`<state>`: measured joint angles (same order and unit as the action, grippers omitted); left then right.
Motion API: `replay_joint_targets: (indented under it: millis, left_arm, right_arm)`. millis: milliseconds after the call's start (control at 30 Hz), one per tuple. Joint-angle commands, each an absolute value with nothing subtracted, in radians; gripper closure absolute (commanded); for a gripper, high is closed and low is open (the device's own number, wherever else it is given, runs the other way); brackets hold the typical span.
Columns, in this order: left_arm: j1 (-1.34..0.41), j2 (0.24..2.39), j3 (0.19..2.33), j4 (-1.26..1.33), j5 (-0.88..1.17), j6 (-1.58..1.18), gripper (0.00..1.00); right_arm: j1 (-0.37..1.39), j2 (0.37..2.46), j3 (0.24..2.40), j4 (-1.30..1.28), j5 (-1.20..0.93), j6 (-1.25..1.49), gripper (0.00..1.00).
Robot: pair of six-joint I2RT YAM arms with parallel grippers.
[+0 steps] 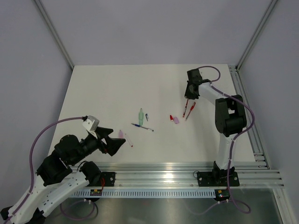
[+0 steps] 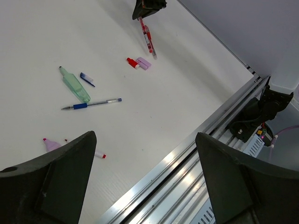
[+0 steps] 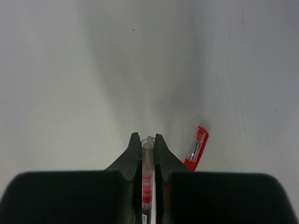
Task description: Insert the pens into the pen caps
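Note:
My right gripper (image 1: pixel 188 95) (image 3: pixel 147 137) is shut on a clear-barrelled red pen (image 3: pixel 147 173) that hangs down toward the table (image 1: pixel 185 110). Beside it lies a second red pen (image 1: pixel 191 110) (image 3: pixel 197 149). A red cap (image 1: pixel 171 117) and a pale pink cap (image 1: pixel 176 120) lie close together left of it. Mid-table lie an uncapped pale green highlighter (image 1: pixel 141 114), a small blue cap (image 1: pixel 146 117) and a blue pen (image 1: pixel 142 127). My left gripper (image 1: pixel 117 139) (image 2: pixel 145 137) hovers open and empty at the near edge, with an uncapped pink highlighter (image 1: pixel 121 134) and a slim pink pen (image 1: pixel 128 141) beside it.
An aluminium rail (image 1: pixel 187 175) runs along the table's near edge. Grey walls with metal posts (image 1: pixel 53 32) enclose the white table (image 1: pixel 107 88) on three sides.

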<state>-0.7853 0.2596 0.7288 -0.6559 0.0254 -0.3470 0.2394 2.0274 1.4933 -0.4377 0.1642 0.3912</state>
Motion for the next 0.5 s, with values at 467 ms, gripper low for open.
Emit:
replay_joint_targets:
  millis: [467]
  left_arm:
    - [-0.75, 0.29, 0.729, -0.626, 0.005, -0.336, 0.05]
  right_arm:
    - [0.244, 2.048, 1.534, -0.548, 0.117, 0.405, 0.66]
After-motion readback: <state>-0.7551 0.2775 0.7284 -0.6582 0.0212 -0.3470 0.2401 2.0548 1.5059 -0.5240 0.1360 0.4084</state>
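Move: I'm holding the red pen by its far end with my right hand. Its resting place on the table is centred some 6 cm back, 1 cm left and 3 cm down. The other red pen lies about 7 cm back and 2 cm right; the short red cap is 12 cm back and 9 cm left, the purple cap 13 cm back and 7 cm left. From my left hand that resting place is roughly 29 cm ahead, 27 cm right and 27 cm down. With my right hand I lay the red pen down beside the other one: I ease back towards my base about 2 cm while sinking 1.5 cm, most of the sinking coming first. The fingers tip about 5 degrees steeper and open from shut to around a third, letting go of the pen's far end. ##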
